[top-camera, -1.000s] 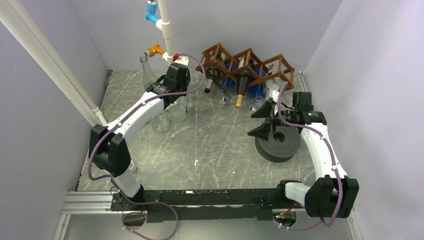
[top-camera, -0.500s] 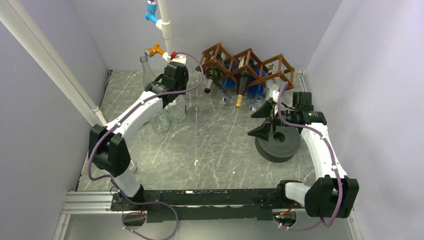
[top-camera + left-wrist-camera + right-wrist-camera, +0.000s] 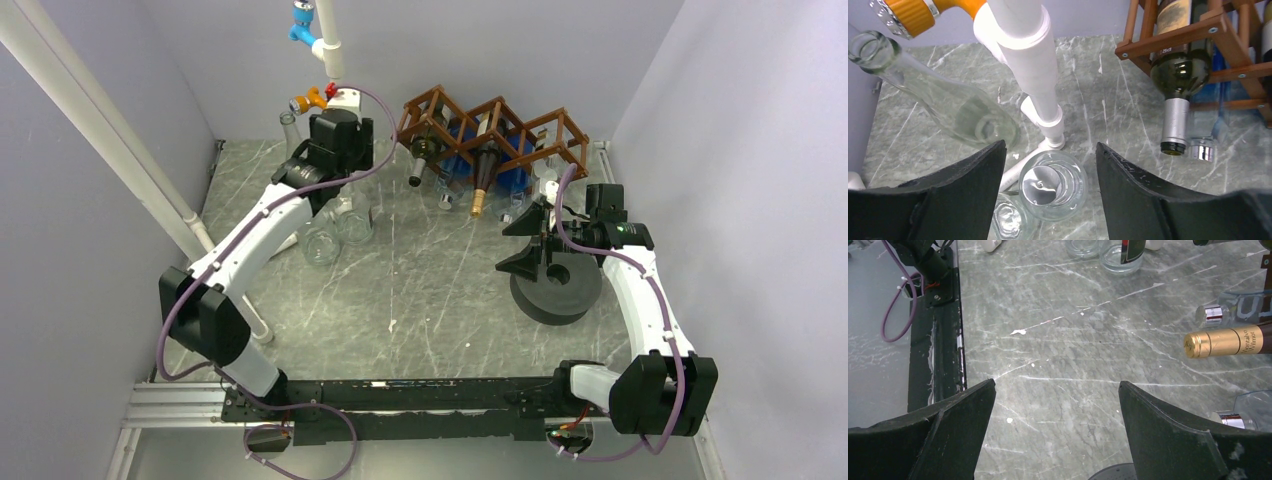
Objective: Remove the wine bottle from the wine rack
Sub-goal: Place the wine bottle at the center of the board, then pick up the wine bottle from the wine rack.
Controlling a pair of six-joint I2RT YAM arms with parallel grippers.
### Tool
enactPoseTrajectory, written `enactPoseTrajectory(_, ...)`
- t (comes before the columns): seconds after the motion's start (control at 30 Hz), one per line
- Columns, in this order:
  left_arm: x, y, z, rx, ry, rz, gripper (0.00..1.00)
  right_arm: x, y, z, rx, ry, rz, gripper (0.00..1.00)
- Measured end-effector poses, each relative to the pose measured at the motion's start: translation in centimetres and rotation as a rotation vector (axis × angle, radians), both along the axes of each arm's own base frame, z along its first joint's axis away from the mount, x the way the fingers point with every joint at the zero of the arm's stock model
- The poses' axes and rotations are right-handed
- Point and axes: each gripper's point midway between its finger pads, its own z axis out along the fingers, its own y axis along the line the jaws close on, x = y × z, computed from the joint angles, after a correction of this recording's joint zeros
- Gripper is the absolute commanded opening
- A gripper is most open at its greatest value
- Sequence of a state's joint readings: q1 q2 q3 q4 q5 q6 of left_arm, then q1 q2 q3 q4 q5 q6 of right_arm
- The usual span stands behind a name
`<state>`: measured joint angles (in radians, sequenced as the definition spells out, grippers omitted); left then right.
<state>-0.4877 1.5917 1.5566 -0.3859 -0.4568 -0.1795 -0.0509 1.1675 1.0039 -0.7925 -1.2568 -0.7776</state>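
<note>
The brown wooden wine rack stands at the back of the table, its left end showing in the left wrist view. A dark green bottle with a silver neck lies in it, neck down. A gold-capped bottle also rests in it. My left gripper is open above a clear glass bottle with a silver cap, which stands upright on the table and touches neither finger. My right gripper is open over bare marble, holding nothing.
A white pipe with an orange valve rises just behind the clear bottle. An empty clear bottle stands to the left and another stands beside the capped one. A grey round disc lies under the right arm.
My left gripper has opened, let go of the clear capped bottle and risen above it. The right arm has not moved.
</note>
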Motion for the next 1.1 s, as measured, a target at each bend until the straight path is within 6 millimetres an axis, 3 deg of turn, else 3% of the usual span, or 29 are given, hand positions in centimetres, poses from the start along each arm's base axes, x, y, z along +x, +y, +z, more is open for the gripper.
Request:
enactPoseTrajectory(0.27, -2.3, -1.3, 3.6, -0.065, -0.066, -0.14, 0.97, 0.0, 0.0, 0.0, 0.0, 0.0, -0.001, 0.96)
enactPoseTrajectory(0.5, -5.4, -3.4, 5.9, -0.14, -0.124, -0.337, 0.99, 0.1, -0.1, 0.0, 0.0, 0.0, -0.004, 0.96)
enactPoseTrajectory(0.87, -7.5, -6.7, 3.2, -0.225, -0.07, -0.535, 1.0, 0.1, -0.2, 0.0, 0.0, 0.0, -0.009, 0.96)
enactPoseTrajectory(1.1, -8.1, -8.0, 3.9, -0.29, -0.073, -0.609, 0.99, 0.2, -0.3, 0.0, -0.001, -0.004, -0.01, 0.96)
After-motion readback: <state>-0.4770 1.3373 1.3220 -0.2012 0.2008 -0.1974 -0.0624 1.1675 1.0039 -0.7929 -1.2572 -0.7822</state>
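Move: From the left hand, just off the clear bottle standing some 17 cm below and 1 cm back and right, the green wine bottle in the rack lies about 9 cm ahead, 14 cm right and 16 cm below. The white pipe rises about 6 cm ahead and 1 cm left; the tall bottle stands 4 cm ahead, 11 cm left and 17 cm down. From the idle right hand the green bottle lies some 26 cm ahead, 16 cm left, 10 cm lower. Opening fully, the left hand first rises, backing rightward about 11 cm off the clear bottle, turning 35 degrees clockwise. ##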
